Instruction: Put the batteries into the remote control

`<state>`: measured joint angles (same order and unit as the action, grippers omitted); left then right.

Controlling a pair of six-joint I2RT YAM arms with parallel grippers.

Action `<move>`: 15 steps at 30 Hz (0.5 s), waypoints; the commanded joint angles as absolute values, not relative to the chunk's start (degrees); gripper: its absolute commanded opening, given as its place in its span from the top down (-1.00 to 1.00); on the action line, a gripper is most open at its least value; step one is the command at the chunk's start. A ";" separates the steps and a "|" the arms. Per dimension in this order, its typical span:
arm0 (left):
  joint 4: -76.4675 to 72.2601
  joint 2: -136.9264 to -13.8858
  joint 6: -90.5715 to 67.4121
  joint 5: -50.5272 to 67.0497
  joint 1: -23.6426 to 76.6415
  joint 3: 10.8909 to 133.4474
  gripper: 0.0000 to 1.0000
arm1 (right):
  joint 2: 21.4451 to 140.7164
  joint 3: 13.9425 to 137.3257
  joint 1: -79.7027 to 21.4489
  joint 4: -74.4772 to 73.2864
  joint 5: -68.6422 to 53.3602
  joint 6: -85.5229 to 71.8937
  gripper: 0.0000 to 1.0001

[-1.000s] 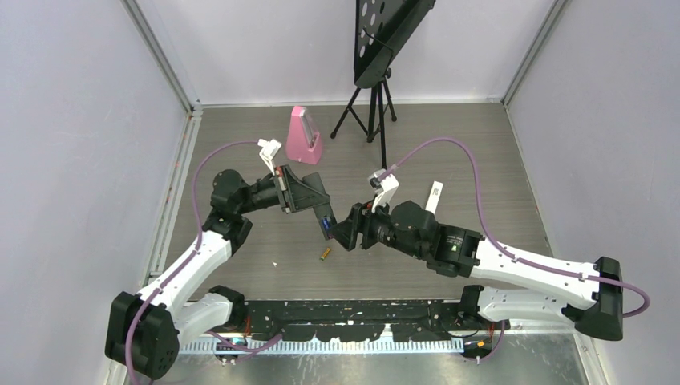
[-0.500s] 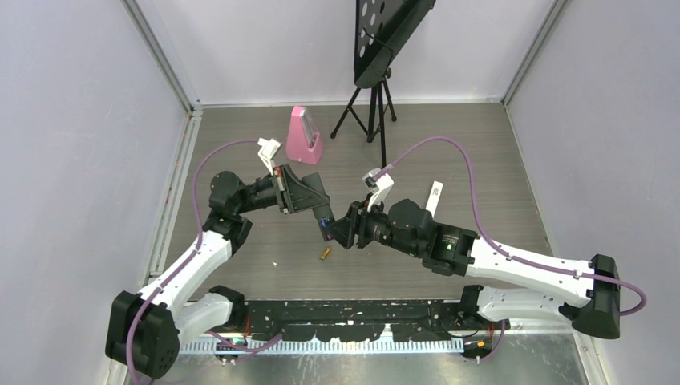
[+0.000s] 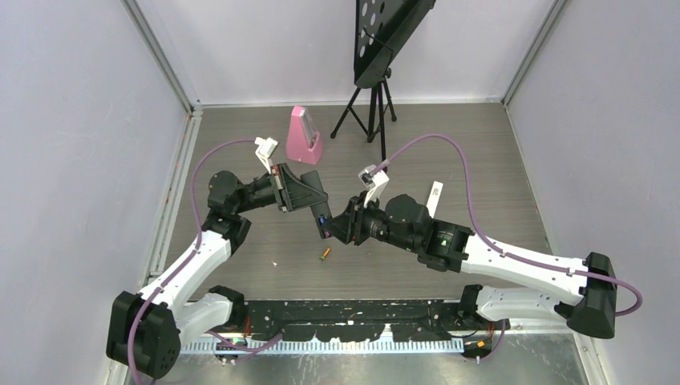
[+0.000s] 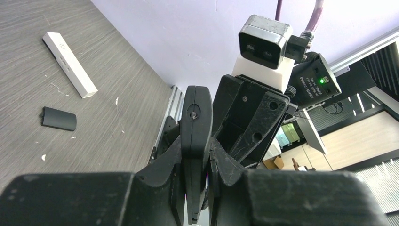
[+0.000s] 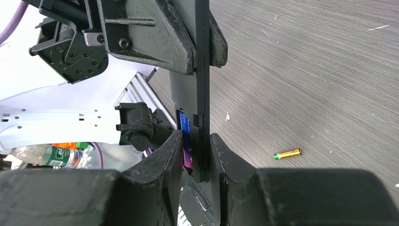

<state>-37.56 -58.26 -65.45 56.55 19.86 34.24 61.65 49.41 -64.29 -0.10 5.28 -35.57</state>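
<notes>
My left gripper (image 4: pixel 196 146) is shut on the black remote control (image 4: pixel 196 122) and holds it on edge above the table. The remote's free end (image 3: pixel 323 222) points toward my right gripper (image 3: pixel 331 228). A purple and blue battery (image 5: pixel 186 136) lies in the remote's open compartment. My right gripper (image 5: pixel 195 136) has closed over that end, one finger on the battery and the other against the remote's (image 5: pixel 202 94) back. A gold battery (image 5: pixel 287 153) with a green tip lies loose on the table (image 3: pixel 325 255), just below the two grippers. The small black back cover (image 4: pixel 59 118) lies flat on the table.
A white bar-shaped remote (image 3: pixel 434 196) lies behind my right arm, also visible as the white remote (image 4: pixel 69 64) in the left wrist view. A pink wedge-shaped object (image 3: pixel 303 136) and a black tripod stand (image 3: pixel 373 104) are at the back. Walls enclose three sides.
My right arm has edged left toward the remote, and its jaws have narrowed from wide apart onto the battery and the remote's end. The left arm has stayed nearly still.
</notes>
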 commanded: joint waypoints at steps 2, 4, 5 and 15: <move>-41.37 -56.61 -66.97 57.14 20.30 35.16 1.00 | 62.85 50.05 -62.89 1.82 5.00 -35.97 0.39; -40.10 -56.55 -66.25 56.57 20.30 35.23 1.00 | 62.63 50.29 -62.69 1.95 4.21 -36.00 0.21; -39.29 -56.44 -65.61 56.28 20.30 35.24 1.00 | 62.46 50.46 -62.59 2.00 3.77 -35.98 0.13; -33.14 -55.94 -61.29 52.81 20.30 35.25 1.00 | 58.38 48.50 -62.31 4.00 3.91 -37.02 -0.39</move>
<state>-33.69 -57.01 -63.05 54.39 20.14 34.26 61.65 49.23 -62.43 0.32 3.29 -36.38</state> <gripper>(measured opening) 0.191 0.680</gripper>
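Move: The right fingertips are closed around the lower end of the remote control, with the blue-and-purple battery in its open bay about 1 cm left of the right hand point, level with it in reach and height; the remote's middle is some 4 cm ahead, 2 cm left and 2 cm up. On the table, the gold battery lies roughly 2 cm ahead, 2 cm left and 25 cm below. From the left hand, that bay battery is about 6 cm back, 2 cm right and 3 cm below. The right hand stops squeezing the blue-and-purple battery against the remote control and, after a brief hold, spreads its fingers from about a third open to about two thirds, so that both tips come clear of the battery bay and the remote's back. The hand itself stays beside the bay, easing only about half a centimetre forward without tilting, while the left gripper keeps its unchanged hold on the remote and barely shifts. ##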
